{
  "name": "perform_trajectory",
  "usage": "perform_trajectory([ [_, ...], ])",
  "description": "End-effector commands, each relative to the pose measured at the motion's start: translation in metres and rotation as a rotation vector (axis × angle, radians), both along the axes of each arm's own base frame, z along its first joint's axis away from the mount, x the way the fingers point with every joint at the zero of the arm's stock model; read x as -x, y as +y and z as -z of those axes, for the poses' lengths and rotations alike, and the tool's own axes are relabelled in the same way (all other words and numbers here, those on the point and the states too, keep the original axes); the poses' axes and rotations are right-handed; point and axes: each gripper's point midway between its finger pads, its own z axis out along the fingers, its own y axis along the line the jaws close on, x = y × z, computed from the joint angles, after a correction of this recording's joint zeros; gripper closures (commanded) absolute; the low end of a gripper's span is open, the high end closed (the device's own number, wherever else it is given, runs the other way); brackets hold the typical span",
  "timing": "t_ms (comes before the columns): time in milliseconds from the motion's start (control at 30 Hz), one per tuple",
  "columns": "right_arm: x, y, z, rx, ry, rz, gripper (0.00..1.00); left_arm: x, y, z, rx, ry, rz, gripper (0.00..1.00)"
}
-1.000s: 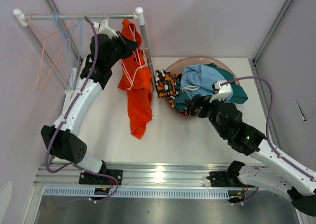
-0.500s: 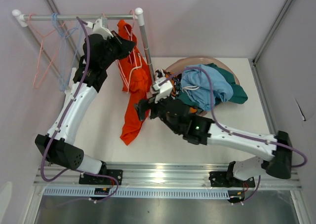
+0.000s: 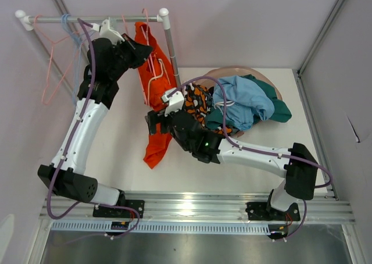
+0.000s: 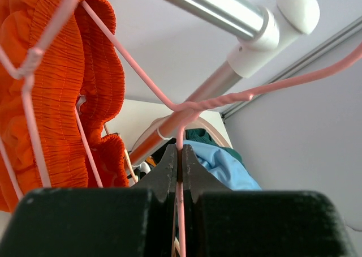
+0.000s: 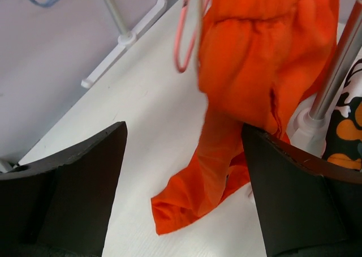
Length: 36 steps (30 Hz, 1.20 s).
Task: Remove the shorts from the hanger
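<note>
The bright orange shorts (image 3: 156, 72) hang on a pink wire hanger (image 4: 141, 81) by the rack's right post, their lower end lying on the table (image 3: 156, 150). My left gripper (image 3: 138, 50) is shut on the hanger's wire (image 4: 181, 150), just below the twisted neck. My right gripper (image 3: 152, 122) is open and empty, well above the table beside the hanging leg; the orange shorts (image 5: 249, 59) lie between and beyond its fingers (image 5: 184, 131). The light blue shorts (image 3: 244, 98), teal shorts (image 3: 280, 108) and orange-and-white patterned shorts (image 3: 197, 98) lie in the basket. The plain black shorts are not visible.
The clothes rack has a rail (image 3: 93, 20) at the back left and a post (image 3: 172, 52) with its foot by the basket (image 3: 232, 72). Bare pink (image 3: 52, 63) and blue (image 3: 74, 37) hangers hang at the rail's left. Walls close in at left and back.
My right arm swung left from the basket to the orange shorts' lower leg. My left gripper lifted the hanger up and back, and the shorts' leg shifted slightly left.
</note>
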Motion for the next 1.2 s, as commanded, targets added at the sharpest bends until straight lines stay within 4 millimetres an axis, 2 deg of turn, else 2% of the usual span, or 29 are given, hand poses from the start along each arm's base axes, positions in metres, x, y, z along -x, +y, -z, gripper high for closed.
perform_trajectory([
  [0, -0.014, -0.005, -0.018, -0.087, -0.034, 0.060, 0.12, 0.034, 0.009, -0.074, 0.073, -0.178, 0.027, 1.00],
  [100, -0.017, -0.009, -0.016, -0.084, -0.039, 0.086, 0.19, 0.039, 0.014, -0.080, 0.096, -0.180, 0.030, 1.00],
  [200, -0.022, -0.012, -0.014, -0.082, -0.036, 0.103, 0.33, 0.046, 0.016, -0.087, 0.110, -0.195, 0.039, 1.00],
  [300, -0.022, -0.010, -0.007, -0.077, -0.026, 0.099, 0.61, 0.050, 0.016, -0.095, 0.126, -0.206, 0.051, 1.00],
  [367, -0.021, -0.009, -0.002, -0.076, -0.016, 0.095, 0.97, 0.052, 0.017, -0.099, 0.133, -0.213, 0.053, 1.00],
  [400, -0.018, -0.008, 0.001, -0.076, -0.011, 0.096, 1.00, 0.054, 0.018, -0.102, 0.136, -0.220, 0.055, 1.00],
  [433, -0.015, -0.009, 0.010, -0.062, -0.005, 0.092, 1.00, 0.053, 0.018, -0.101, 0.136, -0.217, 0.055, 1.00],
  [567, 0.009, -0.015, 0.017, -0.058, -0.002, 0.078, 1.00, 0.050, 0.021, -0.100, 0.121, -0.218, 0.040, 1.00],
  [733, 0.064, -0.024, 0.034, -0.033, 0.011, 0.061, 1.00, 0.046, 0.025, -0.099, 0.090, -0.231, 0.014, 1.00],
  [767, 0.070, -0.033, 0.044, -0.017, 0.019, 0.097, 1.00, 0.043, 0.028, -0.098, 0.073, -0.231, -0.004, 1.00],
  [800, 0.088, -0.034, 0.041, -0.033, 0.023, 0.078, 1.00, 0.041, 0.030, -0.097, 0.067, -0.227, -0.014, 1.00],
  [833, 0.096, -0.037, 0.042, -0.038, 0.029, 0.079, 1.00, 0.043, 0.031, -0.106, 0.064, -0.245, -0.020, 1.00],
  [867, 0.101, -0.043, 0.051, -0.020, 0.036, 0.089, 1.00, 0.041, 0.032, -0.105, 0.052, -0.240, -0.026, 1.00],
  [933, 0.114, -0.047, 0.048, -0.062, 0.067, 0.073, 1.00, 0.041, 0.032, -0.103, 0.046, -0.232, -0.027, 1.00],
  [1033, 0.111, -0.053, 0.048, -0.091, 0.083, 0.090, 1.00, 0.048, 0.033, -0.106, 0.051, -0.239, -0.022, 1.00],
  [1100, 0.102, -0.049, 0.033, -0.126, 0.068, 0.101, 1.00, 0.053, 0.029, -0.102, 0.068, -0.215, 0.000, 1.00],
  [1133, 0.085, -0.050, 0.030, -0.120, 0.049, 0.127, 1.00, 0.060, 0.028, -0.106, 0.091, -0.216, 0.014, 1.00],
  [1167, 0.078, -0.044, 0.023, -0.128, 0.043, 0.113, 1.00, 0.062, 0.025, -0.102, 0.102, -0.203, 0.027, 1.00],
])
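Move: The orange shorts hang in front of the open right gripper. Their near edge reaches in between its fingers; their middle is some 7 cm ahead, 1 cm to the right and about level. The rack's near post stands about 16 cm ahead and 8 cm right of that gripper, the basin about 15 cm ahead, 32 cm right and 25 cm below. From the left gripper, already shut on the pink hanger, the shorts' middle lies about 3 cm ahead, 1 cm right and 14 cm below. Close the right gripper on the near edge of the orange shorts, easing it about 1 cm farther in, then keep the pinch and draw the cloth back towards the base some 12 cm, with about 6 cm down and a little to the right. Meanwhile keep the left fingers shut on the pink hanger and raise it about 4 cm, also drawing it slightly back and left, with a small dip midway. ##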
